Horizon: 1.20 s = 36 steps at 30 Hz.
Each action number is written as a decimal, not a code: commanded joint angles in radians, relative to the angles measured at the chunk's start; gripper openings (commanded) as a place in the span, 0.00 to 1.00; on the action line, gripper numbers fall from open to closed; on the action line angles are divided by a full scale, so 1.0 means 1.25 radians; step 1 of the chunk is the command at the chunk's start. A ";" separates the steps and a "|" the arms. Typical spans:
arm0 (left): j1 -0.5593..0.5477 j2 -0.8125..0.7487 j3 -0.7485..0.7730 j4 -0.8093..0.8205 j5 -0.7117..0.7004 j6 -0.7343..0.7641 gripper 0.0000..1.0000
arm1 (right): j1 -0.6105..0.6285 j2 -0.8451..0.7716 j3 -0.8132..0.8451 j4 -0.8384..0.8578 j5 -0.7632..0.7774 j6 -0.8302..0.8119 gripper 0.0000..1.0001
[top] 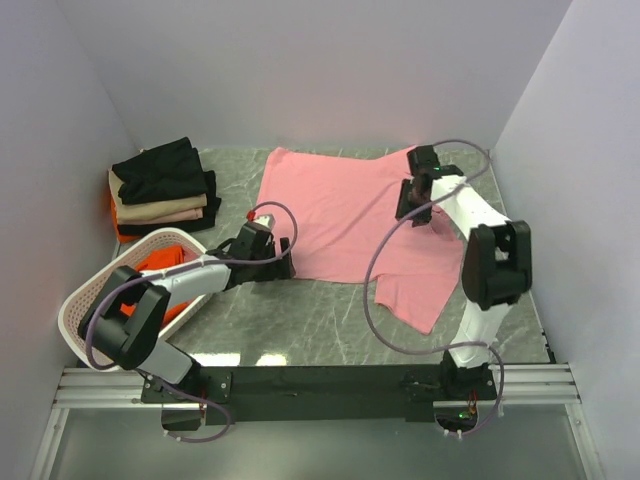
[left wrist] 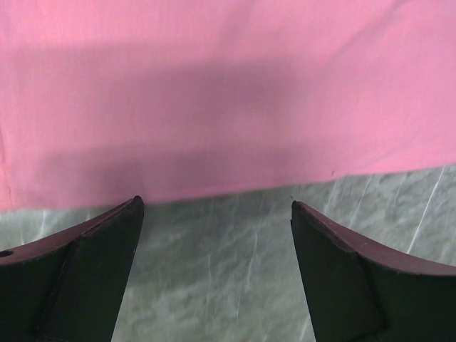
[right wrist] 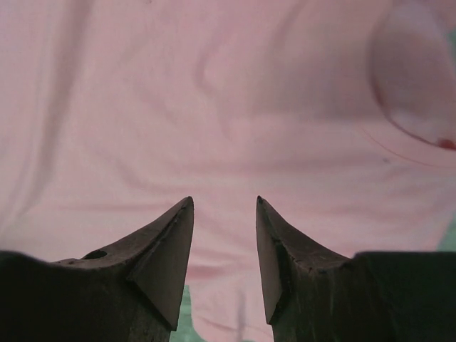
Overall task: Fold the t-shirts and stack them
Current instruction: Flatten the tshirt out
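A light pink t-shirt [top: 345,210] lies spread flat in the middle of the table, one sleeve reaching toward the near right. My left gripper [top: 287,260] sits low at the shirt's left edge. In the left wrist view the left gripper [left wrist: 215,205] is wide open over bare table, just short of the pink t-shirt's [left wrist: 228,100] hem. My right gripper [top: 406,210] hovers over the shirt's right side. Seen from the right wrist, the right gripper [right wrist: 224,201] is partly open with nothing between its jaws, and the pink cloth [right wrist: 214,107] lies below.
Folded shirts are stacked at the back left, a black one [top: 163,170] on top of a beige one [top: 160,210]. A white perforated basket [top: 80,300] at the near left holds an orange-red shirt [top: 160,262]. White walls close in on three sides.
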 commanded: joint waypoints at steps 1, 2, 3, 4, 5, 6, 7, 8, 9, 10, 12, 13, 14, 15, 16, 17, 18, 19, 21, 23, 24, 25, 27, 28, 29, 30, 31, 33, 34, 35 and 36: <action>-0.013 -0.049 0.018 -0.124 0.000 -0.027 0.91 | 0.035 0.083 0.042 0.016 -0.028 -0.008 0.47; -0.015 -0.070 0.048 -0.134 0.000 -0.022 0.91 | 0.046 0.098 0.047 0.017 -0.028 -0.007 0.47; -0.015 -0.077 0.064 -0.142 0.000 -0.022 0.91 | 0.051 0.109 0.049 0.017 -0.028 -0.007 0.47; -0.015 -0.082 0.080 -0.153 0.000 -0.016 0.91 | 0.057 0.118 0.046 0.019 -0.025 -0.007 0.47; -0.015 -0.084 0.113 -0.154 -0.027 -0.011 0.91 | 0.063 0.127 0.040 0.025 -0.025 -0.006 0.47; -0.014 -0.079 0.129 -0.154 -0.034 -0.009 0.92 | 0.067 0.130 0.032 0.029 -0.026 -0.005 0.47; -0.015 -0.071 0.145 -0.152 -0.038 0.000 0.92 | 0.078 0.132 0.015 0.033 -0.027 -0.004 0.47; -0.014 -0.043 0.161 -0.149 -0.042 0.005 0.92 | 0.081 0.133 0.006 0.036 -0.028 -0.004 0.47; -0.014 -0.026 0.196 -0.146 -0.040 0.010 0.92 | 0.086 0.133 -0.005 0.044 -0.028 -0.001 0.47; -0.014 0.014 0.212 -0.141 -0.039 0.019 0.92 | 0.095 0.132 -0.029 0.049 -0.028 0.000 0.47; -0.014 0.062 0.265 -0.126 -0.025 0.028 0.92 | 0.107 0.129 -0.055 0.057 -0.036 0.003 0.47; -0.012 0.085 0.281 -0.122 -0.023 0.035 0.91 | 0.118 0.127 -0.082 0.062 -0.039 0.001 0.47; -0.011 0.131 0.296 -0.116 -0.023 0.039 0.91 | 0.126 0.124 -0.095 0.066 -0.041 0.003 0.47; -0.010 0.152 0.323 -0.108 -0.019 0.043 0.91 | 0.131 0.124 -0.109 0.068 -0.041 0.004 0.47; -0.009 0.174 0.337 -0.105 -0.017 0.044 0.91 | 0.137 0.119 -0.132 0.070 -0.042 0.004 0.47; -0.007 0.210 0.349 -0.104 -0.013 0.045 0.91 | 0.149 0.107 -0.144 0.073 -0.044 0.005 0.47; -0.005 0.228 0.364 -0.099 -0.009 0.045 0.91 | 0.153 0.100 -0.157 0.081 -0.043 0.006 0.47; -0.005 0.240 0.371 -0.098 -0.008 0.046 0.91 | 0.155 0.090 -0.176 0.079 -0.060 0.006 0.47; -0.004 0.266 0.372 -0.092 -0.008 0.048 0.91 | 0.164 0.082 -0.195 0.082 -0.074 0.001 0.47; -0.002 0.271 0.351 -0.087 -0.008 0.046 0.91 | 0.174 0.068 -0.223 0.084 -0.100 -0.004 0.47; -0.001 0.269 0.341 -0.083 -0.008 0.044 0.91 | 0.176 0.059 -0.244 0.086 -0.106 -0.005 0.47; 0.000 0.260 0.330 -0.078 0.002 0.042 0.91 | 0.180 0.045 -0.254 0.089 -0.122 -0.005 0.47; 0.004 0.245 0.295 -0.071 0.000 0.037 0.91 | 0.188 0.027 -0.287 0.093 -0.135 -0.004 0.47; 0.004 0.231 0.281 -0.066 0.000 0.035 0.91 | 0.193 0.010 -0.297 0.095 -0.140 -0.002 0.47; 0.006 0.224 0.259 -0.065 0.000 0.033 0.91 | 0.194 0.002 -0.305 0.098 -0.141 0.000 0.47; 0.005 0.217 0.248 -0.062 0.000 0.030 0.91 | 0.197 -0.006 -0.322 0.098 -0.141 0.001 0.47; 0.005 0.206 0.238 -0.063 0.000 0.028 0.91 | 0.198 -0.021 -0.330 0.098 -0.143 0.003 0.47; 0.005 0.194 0.204 -0.058 0.000 0.021 0.91 | 0.199 -0.033 -0.348 0.103 -0.141 0.006 0.47; 0.005 0.183 0.192 -0.056 0.000 0.018 0.91 | 0.198 -0.041 -0.351 0.104 -0.140 0.006 0.47; 0.005 0.177 0.173 -0.050 0.000 0.016 0.91 | 0.198 -0.044 -0.353 0.108 -0.136 0.005 0.47; 0.005 0.169 0.167 -0.049 0.000 0.013 0.91 | 0.198 -0.044 -0.351 0.109 -0.132 0.004 0.47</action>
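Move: The t-shirt's middle lies about 11 cm ahead and 16 cm to the right of my left hand, and roughly 12 cm left of and 8 cm below my right hand, level with it in reach. The near hem runs only about 1 cm ahead of my left fingertips. The near-right flap sits some 18 cm back and 2 cm to the right from my right hand. I drop my right hand about 8 cm onto the cloth, fingers staying half open, then drag the fabric some 11 cm back and 9 cm left as the wrist turns about 15 degrees counter-clockwise. My wide-open left hand slips back a touch, hops up and about 9 cm forward and right over the hem, comes down on the shirt and starts sliding back a couple of centimetres. ##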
